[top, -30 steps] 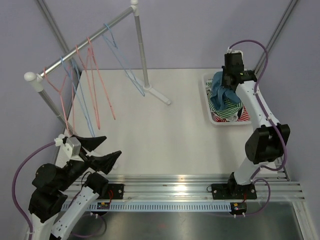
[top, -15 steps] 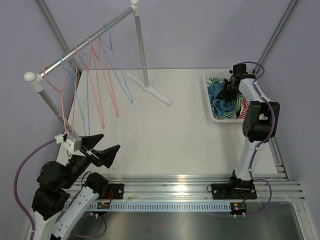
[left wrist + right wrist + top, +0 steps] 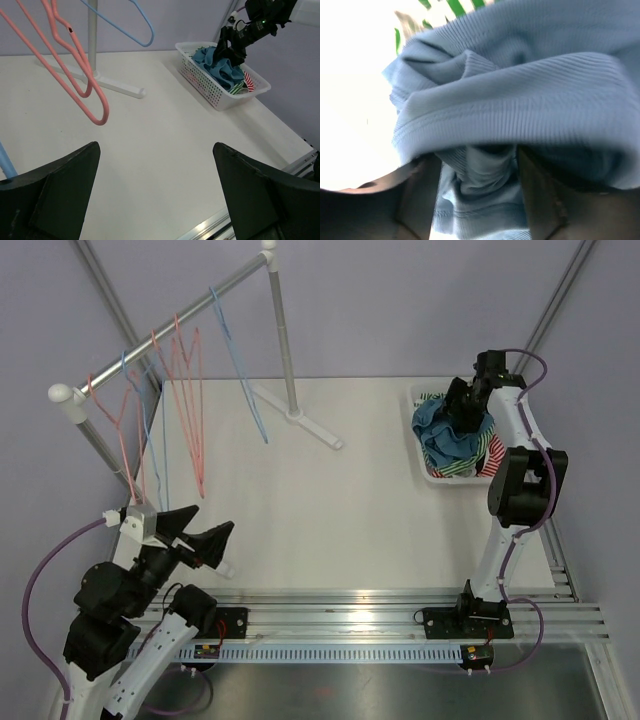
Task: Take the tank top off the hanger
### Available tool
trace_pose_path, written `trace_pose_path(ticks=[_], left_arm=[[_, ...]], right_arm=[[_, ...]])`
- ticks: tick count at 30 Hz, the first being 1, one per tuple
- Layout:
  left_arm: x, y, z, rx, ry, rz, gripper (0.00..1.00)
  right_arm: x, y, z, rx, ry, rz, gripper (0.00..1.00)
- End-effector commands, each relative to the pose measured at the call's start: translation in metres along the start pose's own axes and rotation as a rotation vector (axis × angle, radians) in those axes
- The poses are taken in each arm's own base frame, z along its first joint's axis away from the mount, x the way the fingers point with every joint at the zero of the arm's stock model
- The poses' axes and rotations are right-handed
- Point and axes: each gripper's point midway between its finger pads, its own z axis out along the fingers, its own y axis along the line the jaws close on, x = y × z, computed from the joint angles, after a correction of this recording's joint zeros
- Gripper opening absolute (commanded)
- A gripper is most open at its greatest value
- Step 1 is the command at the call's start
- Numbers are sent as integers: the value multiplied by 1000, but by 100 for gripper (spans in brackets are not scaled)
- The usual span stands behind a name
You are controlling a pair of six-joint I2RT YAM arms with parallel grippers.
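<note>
The blue ribbed tank top (image 3: pixel 436 420) lies bunched on other clothes in the white basket (image 3: pixel 421 462) at the back right, off any hanger. It also shows in the left wrist view (image 3: pixel 220 67) and fills the right wrist view (image 3: pixel 520 90). My right gripper (image 3: pixel 464 408) is down in the basket. Its jaws stand wide apart with folds of the tank top lying loose between them (image 3: pixel 476 167). My left gripper (image 3: pixel 200 530) is open and empty, low over the table's front left (image 3: pixel 156 145). Several bare pink and blue hangers (image 3: pixel 185 390) hang on the rail.
The clothes rail (image 3: pixel 160 335) runs diagonally at the back left on a post with a foot (image 3: pixel 295 415). A pink hanger (image 3: pixel 75 75) and a blue hanger (image 3: pixel 130 25) hang ahead of the left gripper. Striped clothes (image 3: pixel 470 462) lie in the basket.
The right gripper, which held the blue tank top over the basket, has come down into it and shifted back right, jaws now apart. The hangers have swung. The left gripper shifted slightly.
</note>
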Motion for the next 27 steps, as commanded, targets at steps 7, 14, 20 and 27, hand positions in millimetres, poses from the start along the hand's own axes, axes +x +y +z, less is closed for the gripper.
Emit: trace_pose_path(ticks=[7,14,20,27], left_arm=[[-10,41,-5,-248,-52,-48,99],[-4,76,1,-478,13,-48,99],[18,95,27,-560,155,-2,99],[26,130,36,-641,208,-38,99]], right_arm=[[-55,-8,-97,183,-237,-47,99],[-24,27,-181,127,-398,-186,99],[38,61,-241,69,-517,-327,99],[90,56,-287,-68,-544,-334,99]])
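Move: The blue tank top lies bunched right at the right hand's fingertips, its middle about 2 cm back, 2 cm left and 3 cm lower; the white basket around it is centred some 3 cm back and 6 cm below. Red-striped cloth shows about 8 cm right, 9 cm back and 5 cm down. From the left hand the tank top is roughly 35 cm ahead, 46 cm right and 22 cm below. Right fingers spread clear of the tank top, rising and backing some 20 cm; left hand swings forward-left, sinking. ##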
